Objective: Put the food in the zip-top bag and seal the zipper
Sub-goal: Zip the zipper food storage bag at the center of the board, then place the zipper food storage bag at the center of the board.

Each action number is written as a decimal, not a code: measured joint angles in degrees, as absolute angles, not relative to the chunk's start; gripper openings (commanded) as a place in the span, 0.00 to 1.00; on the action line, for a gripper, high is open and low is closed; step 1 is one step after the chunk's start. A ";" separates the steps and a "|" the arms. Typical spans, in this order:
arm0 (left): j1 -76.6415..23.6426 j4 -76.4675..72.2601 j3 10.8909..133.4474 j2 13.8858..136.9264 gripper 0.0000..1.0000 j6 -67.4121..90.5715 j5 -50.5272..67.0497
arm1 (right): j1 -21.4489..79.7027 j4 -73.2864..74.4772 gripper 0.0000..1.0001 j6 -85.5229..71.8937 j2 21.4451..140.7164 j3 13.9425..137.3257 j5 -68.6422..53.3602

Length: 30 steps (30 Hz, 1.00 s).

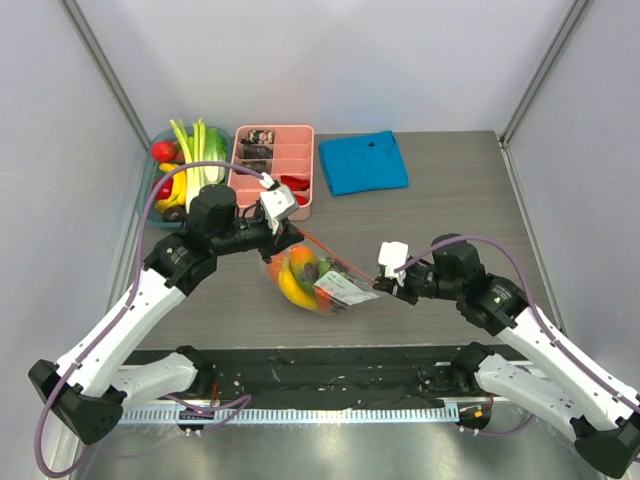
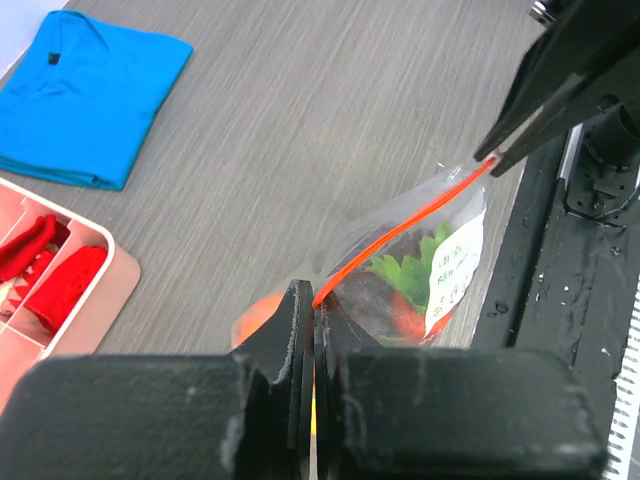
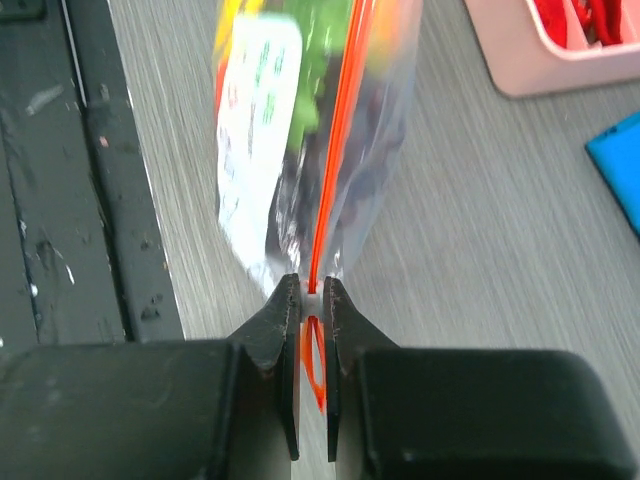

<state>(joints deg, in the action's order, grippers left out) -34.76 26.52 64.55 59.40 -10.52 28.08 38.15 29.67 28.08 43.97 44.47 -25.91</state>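
The clear zip-top bag (image 1: 312, 283) hangs between my two grippers just above the table, with a yellow banana (image 1: 292, 285), leafy greens (image 2: 410, 265) and dark and red pieces inside. Its orange-red zipper (image 1: 335, 258) is stretched taut as one line. My left gripper (image 1: 290, 232) is shut on the zipper's left end (image 2: 318, 297). My right gripper (image 1: 378, 283) is shut on the white slider (image 3: 314, 300) at the other end. Behind the slider two orange strands spread apart (image 3: 312, 360). In the right wrist view the bag (image 3: 290, 130) hangs ahead of the right gripper (image 3: 314, 298).
A bin (image 1: 150, 215) at the back left holds more toy food: greens, a red fruit, a banana. The pink compartment tray (image 1: 275, 165) stands beside it and the folded blue cloth (image 1: 363, 162) lies at the back centre. The black base plate (image 1: 330, 365) runs along the near edge.
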 measured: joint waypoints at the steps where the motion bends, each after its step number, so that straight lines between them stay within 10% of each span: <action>1: -34.48 26.48 64.55 59.40 0.00 -10.46 28.05 | 38.06 30.41 0.01 28.47 43.13 43.90 -25.50; 9: -32.45 26.39 64.55 59.64 0.00 -9.26 28.80 | 37.26 37.98 0.05 31.88 38.50 40.47 -22.72; 13: -32.38 26.35 64.58 60.62 0.00 -9.37 30.55 | 37.26 39.44 0.48 32.47 39.48 40.88 -22.20; 16: -31.73 26.15 64.77 61.69 0.00 -9.47 32.27 | 37.10 42.81 0.61 31.66 43.35 43.13 -22.15; 30: -32.38 26.72 69.23 67.46 0.00 -11.33 38.20 | 37.01 38.44 0.60 24.69 67.05 66.26 -25.76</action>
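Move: The zipper's right end, where the pinched slider is being taken, lies about 4 cm right, 2 cm back and 4 cm below the right hand. From that hand, the bagged food sits some 15 cm left, 3 cm farther out and 7 cm lower, with the white label about 8 cm left, level ahead and 4 cm below. From the left hand, the zipper's right end is roughly 21 cm right and 12 cm back, about 9 cm lower. The slider, already pinched in the right fingers, is drawn another 4 cm right and about 5 cm down, slightly back, along the zipper to its right end. The fingers then open wide, let go, and the hand lifts away forward, left and up, some 7 cm each way, back over the bag. The left hand keeps its pinch on the zipper's left end, easing about 3 cm right after a small forward-left shift. ##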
